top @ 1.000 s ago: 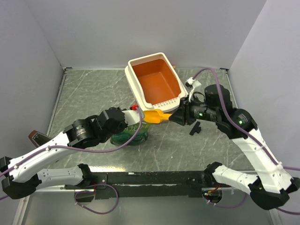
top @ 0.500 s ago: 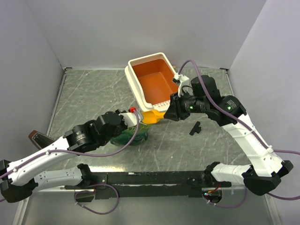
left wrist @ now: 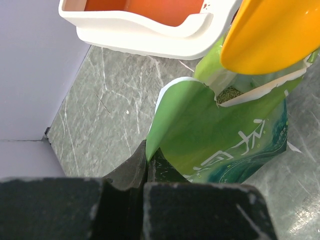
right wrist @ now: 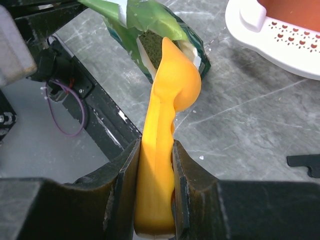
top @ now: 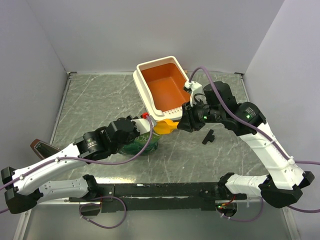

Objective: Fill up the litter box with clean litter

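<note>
The litter box [top: 167, 87] stands at the back centre, cream rim around a bare orange floor; its rim also shows in the left wrist view [left wrist: 150, 32] and the right wrist view [right wrist: 280, 37]. A green bag [top: 140, 145] stands just in front of it. My left gripper [left wrist: 146, 150] is shut on the bag's [left wrist: 225, 135] upper edge, holding its mouth up. Dark olive granules, the clean litter [left wrist: 231, 93], show inside the torn mouth. My right gripper [right wrist: 156, 150] is shut on the handle of an orange-yellow scoop [right wrist: 165, 115], whose bowl [top: 166, 126] sits at the bag's opening [right wrist: 150, 47].
A small black part [top: 208, 136] lies on the marble-patterned table right of the scoop. A black rail [top: 160, 190] runs along the near edge between the arm bases. Grey walls close in the table on three sides. A brown object [top: 40, 146] sits at the far left.
My right gripper has barely moved, still holding the scoop at the bag's mouth. The left arm shifted slightly right, still holding the bag.
</note>
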Robot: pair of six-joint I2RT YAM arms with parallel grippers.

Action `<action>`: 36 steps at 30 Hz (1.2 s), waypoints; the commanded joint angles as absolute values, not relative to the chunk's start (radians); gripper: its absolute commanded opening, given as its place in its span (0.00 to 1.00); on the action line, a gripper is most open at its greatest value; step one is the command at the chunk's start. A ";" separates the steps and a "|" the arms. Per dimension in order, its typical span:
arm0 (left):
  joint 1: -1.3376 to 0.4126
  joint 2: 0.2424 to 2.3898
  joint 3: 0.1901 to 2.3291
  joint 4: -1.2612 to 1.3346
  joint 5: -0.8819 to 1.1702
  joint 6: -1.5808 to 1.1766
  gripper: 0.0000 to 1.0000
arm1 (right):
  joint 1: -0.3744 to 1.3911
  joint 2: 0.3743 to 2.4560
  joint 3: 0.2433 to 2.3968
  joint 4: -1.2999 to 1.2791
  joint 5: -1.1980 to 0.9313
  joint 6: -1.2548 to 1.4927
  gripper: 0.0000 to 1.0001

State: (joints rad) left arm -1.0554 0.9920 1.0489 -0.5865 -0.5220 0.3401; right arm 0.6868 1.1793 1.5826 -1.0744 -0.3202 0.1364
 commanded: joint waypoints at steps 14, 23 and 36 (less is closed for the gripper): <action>-1.063 0.885 1.012 -0.448 -0.615 0.241 0.01 | 0.778 1.422 1.753 -1.131 -0.292 0.140 0.00; -1.066 0.833 0.945 -0.370 -0.534 0.180 0.01 | 0.750 1.549 1.738 -1.120 -0.337 0.178 0.00; -1.081 0.810 0.851 -0.298 -0.541 -0.035 0.01 | 0.646 1.672 1.425 -0.847 -0.607 0.302 0.00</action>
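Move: I already hold the yellow scoop in my right hand. The open mouth of the litter bag lies roughly 12 cm to this hand's left, 3 cm ahead and 15 cm below. The litter box's middle is some 23 cm ahead, 4 cm left and 26 cm below, and the black tool is about 5 cm ahead and 14 cm right, down on the table. From my left hand, still pinching the bag's rim, the mouth is about 7 cm right, 2 cm back and 7 cm lower. After a slight lift, I swing my right hand some 7 cm left and 5 cm forward, then drive it ever more steeply down, about 12 cm in all, tipping the fingers about 25 degrees more downward and pushing the scoop bowl first into the bag's mouth with my grip kept. My left hand keeps its pinch on the rim and stays nearly in place, rolling its left side down about 20 degrees. ##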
